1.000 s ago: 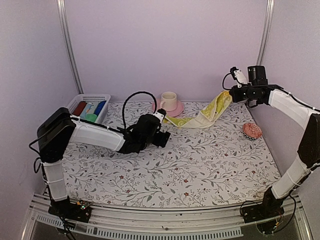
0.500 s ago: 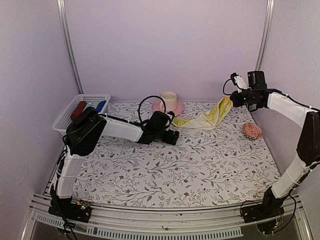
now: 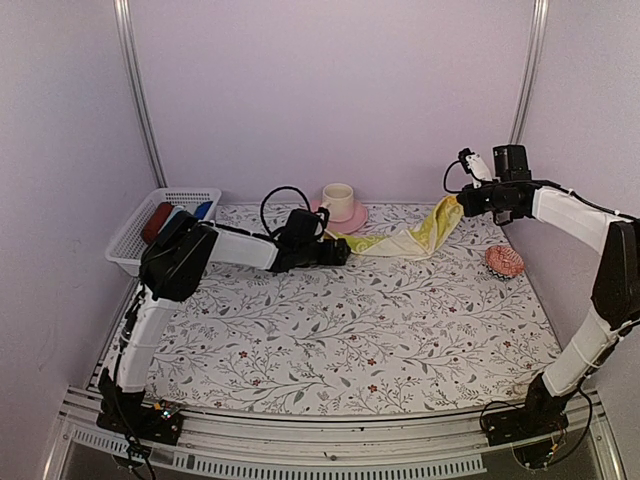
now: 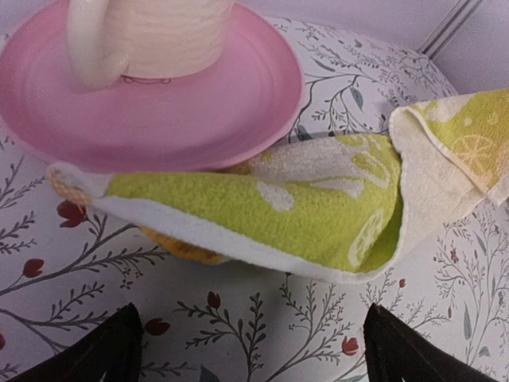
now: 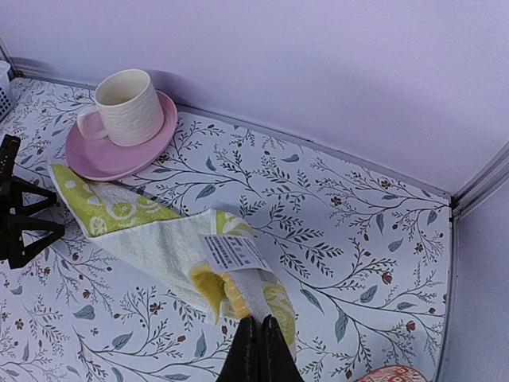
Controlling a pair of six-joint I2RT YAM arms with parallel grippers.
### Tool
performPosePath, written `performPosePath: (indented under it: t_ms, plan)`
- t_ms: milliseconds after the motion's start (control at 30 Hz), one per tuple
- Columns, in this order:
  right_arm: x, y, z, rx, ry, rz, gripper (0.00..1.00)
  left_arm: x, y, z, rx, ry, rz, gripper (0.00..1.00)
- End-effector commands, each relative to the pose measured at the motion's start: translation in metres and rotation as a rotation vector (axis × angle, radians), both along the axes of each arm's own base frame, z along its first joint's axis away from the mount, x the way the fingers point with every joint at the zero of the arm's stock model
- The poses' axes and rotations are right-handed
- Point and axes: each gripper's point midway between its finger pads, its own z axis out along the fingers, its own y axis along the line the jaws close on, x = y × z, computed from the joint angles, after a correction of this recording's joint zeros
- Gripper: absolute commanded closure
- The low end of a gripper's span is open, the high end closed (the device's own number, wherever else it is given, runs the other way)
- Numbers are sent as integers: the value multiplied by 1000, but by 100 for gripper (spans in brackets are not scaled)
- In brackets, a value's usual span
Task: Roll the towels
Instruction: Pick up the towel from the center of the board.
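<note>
One towel, pale yellow with green lemon prints, stretches from beside the pink saucer up to my right gripper. That gripper is shut on the towel's right corner, near its white label, and holds it off the table. The towel's left end lies on the table, against and partly under the saucer's rim. My left gripper stands open just in front of that end. Its two fingertips straddle bare tablecloth and touch nothing.
A pink saucer with a cream cup stands at the back, touching the towel. At the back left a white basket holds dark red and blue rolls. A red patterned object lies by the right wall.
My left arm has swung toward the back and its open gripper has moved up to the towel's left end by the saucer. The right gripper still holds the lifted corner, almost unmoved.
</note>
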Motion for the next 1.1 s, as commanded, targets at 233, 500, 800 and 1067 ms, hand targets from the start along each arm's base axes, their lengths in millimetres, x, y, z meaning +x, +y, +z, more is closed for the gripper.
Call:
performPosePath:
  t_ms: [233,500,800,1067]
  plan:
    - [1,3,-3,22,-7,12,98,30,-19,2,-175,22,40,3]
    - [0,5,-2,28,-13,24,98,39,-23,-12,-209,79,79,24]
    - [-2,8,-5,30,-8,50,98,38,-24,-4,-222,87,72,100]
    - [-24,40,14,85,-29,270,98,-7,7,71,-255,19,66,100]
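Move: The towel's slack left part lies just beyond the left hand's open fingers: the near edge to be gripped is about 4 cm ahead, 3 cm to the right and 1 cm lower. The pink plate, with the mug on it, is roughly 11 cm ahead and 2 cm left, the mug's middle some 3 cm above hand height. From the right hand, still holding the towel's raised other end, that edge lies about 5 cm ahead, 20 cm left and 21 cm below. The towel's near edge, in front of the plate, is what the left hand reaches: open fingers slide forward and right some 5 cm, the hand rolling left side down about 10 degrees, then shut fully and pinch the cloth while sinking a little. It then draws back about 3 cm and somewhat left with the edge. The right hand keeps its end and eases about 2 cm left near the finish. ##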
